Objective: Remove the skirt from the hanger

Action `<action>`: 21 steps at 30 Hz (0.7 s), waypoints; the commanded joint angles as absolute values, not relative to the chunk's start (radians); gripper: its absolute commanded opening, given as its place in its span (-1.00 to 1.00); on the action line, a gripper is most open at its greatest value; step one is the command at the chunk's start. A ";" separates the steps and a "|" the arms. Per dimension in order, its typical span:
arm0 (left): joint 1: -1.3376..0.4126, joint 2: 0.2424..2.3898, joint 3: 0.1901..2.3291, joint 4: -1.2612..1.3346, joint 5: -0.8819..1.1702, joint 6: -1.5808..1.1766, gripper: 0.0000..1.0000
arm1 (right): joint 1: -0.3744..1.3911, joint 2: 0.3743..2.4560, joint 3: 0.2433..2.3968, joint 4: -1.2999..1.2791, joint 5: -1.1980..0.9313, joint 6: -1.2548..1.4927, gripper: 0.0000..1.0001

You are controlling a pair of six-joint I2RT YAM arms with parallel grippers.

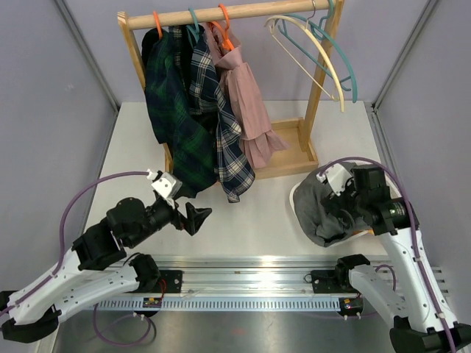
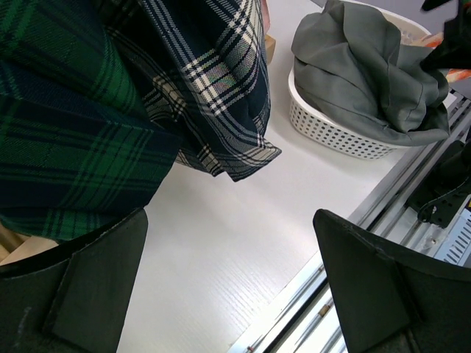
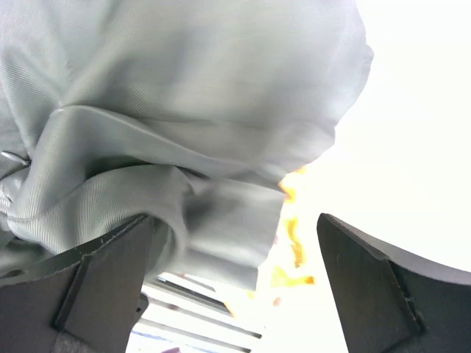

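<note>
On the wooden rack (image 1: 221,15) three skirts hang from hangers: a dark green plaid one (image 1: 173,110), a navy and white plaid one (image 1: 224,140) and a pink one (image 1: 250,110). A grey skirt (image 1: 324,209) lies crumpled in a white basket (image 1: 296,195). My left gripper (image 1: 197,218) is open just below the plaid hems, nothing between its fingers (image 2: 88,287). My right gripper (image 1: 344,198) is open right over the grey skirt (image 3: 184,88); the cloth lies against its left finger (image 3: 96,287) and is not clamped.
Two bare hangers, cream and teal (image 1: 324,59), hang at the rack's right end. The rack's wooden base tray (image 1: 291,158) sits behind the basket (image 2: 331,132). The metal rail (image 1: 243,268) runs along the near table edge.
</note>
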State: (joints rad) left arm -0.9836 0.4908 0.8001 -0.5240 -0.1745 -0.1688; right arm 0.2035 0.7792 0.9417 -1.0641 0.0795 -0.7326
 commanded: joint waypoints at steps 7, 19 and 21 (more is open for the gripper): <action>-0.988 0.551 0.946 -0.601 -0.271 -0.204 0.98 | 0.201 0.891 1.304 -1.242 -0.051 -0.560 0.99; -0.988 0.532 1.077 -0.765 -0.621 -0.331 0.98 | 0.201 1.091 1.554 -1.051 -0.220 -0.293 0.99; -0.988 0.519 1.091 -0.794 -0.693 -0.365 0.98 | 0.201 1.114 1.551 -0.987 -0.082 -0.149 0.99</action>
State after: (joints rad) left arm -0.9836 0.5396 1.0386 -0.7551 -0.5308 -0.2974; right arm 0.2028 1.1011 1.5124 -1.1236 -0.1894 -0.3458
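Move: The grey skirt lies already released in the white basket, its middle about 11 cm below the open right hand, some 4 cm to its left and 2 ahead. The floral skirt shows beside it, about 12 cm right of the hand, 5 ahead and 13 down. The pink dress hangs roughly 24 cm ahead, 28 left and 6 above. From the left hand the grey skirt is about 44 cm right, 9 ahead and 20 below. Up and away from the grey skirt in the basket goes the right hand, climbing about 12 cm, at first straight up, then also left and forward towards the pink dress, rolling nearly 30 degrees with its left side rising, fingers staying wide open. The left hand, empty and open, swings left and up by some 8 cm, away from the basket, turning about 20 degrees counter-clockwise. ##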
